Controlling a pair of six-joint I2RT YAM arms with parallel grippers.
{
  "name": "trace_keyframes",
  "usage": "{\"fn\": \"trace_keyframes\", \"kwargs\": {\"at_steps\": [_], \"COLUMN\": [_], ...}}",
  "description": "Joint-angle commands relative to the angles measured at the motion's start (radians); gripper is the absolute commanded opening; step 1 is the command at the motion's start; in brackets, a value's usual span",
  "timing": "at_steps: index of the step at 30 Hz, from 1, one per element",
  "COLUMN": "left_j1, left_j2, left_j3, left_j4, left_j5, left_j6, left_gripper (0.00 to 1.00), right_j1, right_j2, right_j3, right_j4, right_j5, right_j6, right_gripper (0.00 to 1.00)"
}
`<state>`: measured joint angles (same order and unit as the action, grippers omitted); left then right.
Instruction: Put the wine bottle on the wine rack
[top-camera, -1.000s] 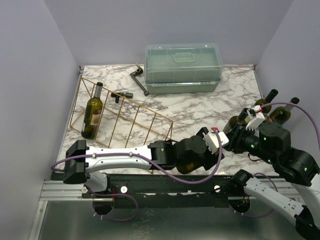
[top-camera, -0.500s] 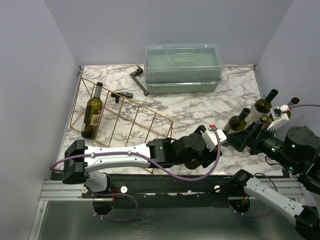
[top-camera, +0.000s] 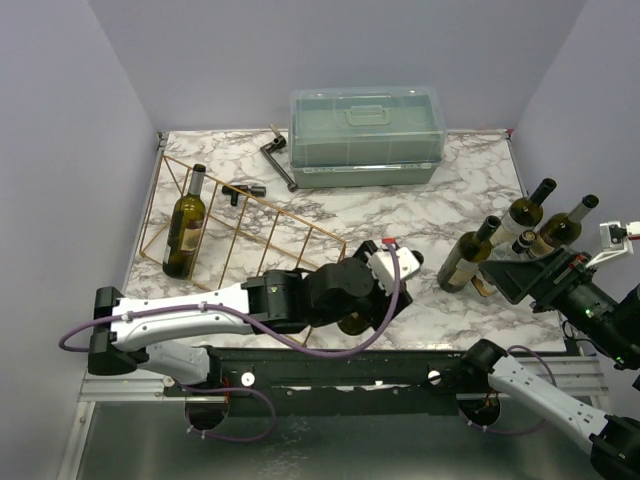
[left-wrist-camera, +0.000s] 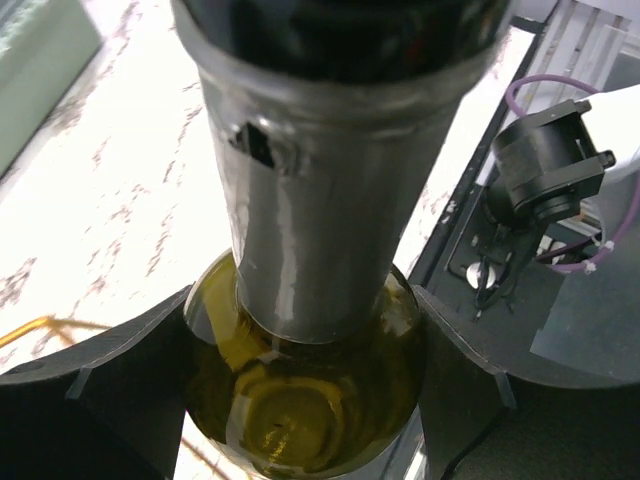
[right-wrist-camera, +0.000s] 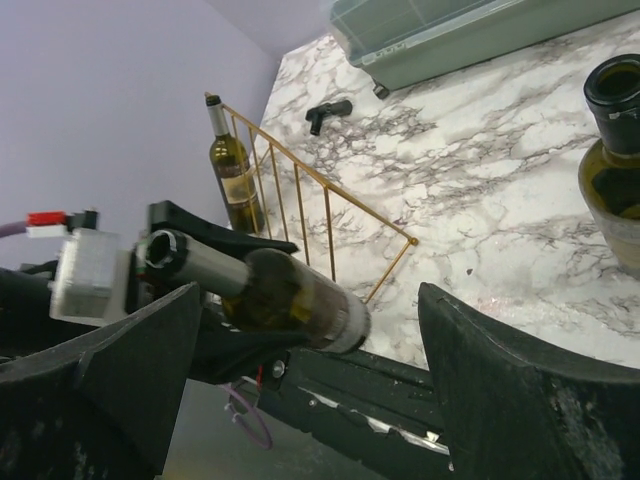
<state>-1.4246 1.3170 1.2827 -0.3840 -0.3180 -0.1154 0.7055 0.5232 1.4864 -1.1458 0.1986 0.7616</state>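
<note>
A dark green wine bottle (right-wrist-camera: 292, 295) lies level in my left gripper (left-wrist-camera: 300, 395), which is shut on its body; the neck (left-wrist-camera: 320, 190) points at the wrist camera. In the top view that gripper (top-camera: 352, 305) hangs at the near right end of the gold wire wine rack (top-camera: 250, 232), and the wrist hides most of the bottle. Another bottle (top-camera: 186, 232) stands in the rack's left end. My right gripper (top-camera: 512, 278) is open and empty, well to the right of the held bottle.
Four bottles stand at the right: one (top-camera: 465, 258) just left of my right gripper, two more (top-camera: 522, 212) (top-camera: 560, 225) behind it, and one between them. A translucent green lidded box (top-camera: 365, 135) sits at the back. Black tools (top-camera: 280, 165) (top-camera: 243, 190) lie behind the rack.
My right gripper opened, let go of the bottle's neck and drew back to the right. The left arm carried the bottle left, closer to the rack's end.
</note>
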Motion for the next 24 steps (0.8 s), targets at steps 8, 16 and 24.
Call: {"fn": "trace_keyframes", "kwargs": {"at_steps": [8,16,24], "left_j1": [0.273,0.598,0.793], "left_j2": [-0.167,-0.227,-0.273], "left_j3": [0.203,0.165,-0.003], "left_j4": [-0.455,-0.548,-0.310], "left_j5": [-0.056,-0.084,-0.254], "left_j6": [0.021,0.185,0.335], "left_gripper": [0.00,0.00,0.00], "right_j1": [0.003,0.003,0.003], "right_j2": [-0.023,-0.022,0.014], "right_j3": [-0.074,-0.101,-0.147], "right_j4": [-0.015,-0.015,0.036], "right_j5": [0.019,0.008,-0.036], "right_j6": [0.014,0.035,0.042], "right_gripper": [0.92,0.92,0.92]}}
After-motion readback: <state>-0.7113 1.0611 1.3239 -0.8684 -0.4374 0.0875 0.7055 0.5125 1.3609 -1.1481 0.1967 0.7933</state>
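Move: The left gripper already holds a bottle, clear of the table. The middle of the wine rack lies roughly 37 cm to its left, 20 cm ahead and 21 cm lower. The bottle already racked is about 50 cm left and 26 cm ahead, some 20 cm lower; a black tool lies beyond the rack, about 36 cm left, 38 cm ahead and 28 cm down. From the right gripper the rack's middle is some 53 cm left, 21 cm ahead and 34 cm down. Swing the left gripper about 27 cm left and 15 cm forward, carrying the bottle over the wine rack towards its racked neighbour. Lift it a few centimetres first, then ease down again; turn it some 40 degrees counter-clockwise with a slight roll and keep the grip. Lower the empty right gripper about 4 cm, fingers still open. ##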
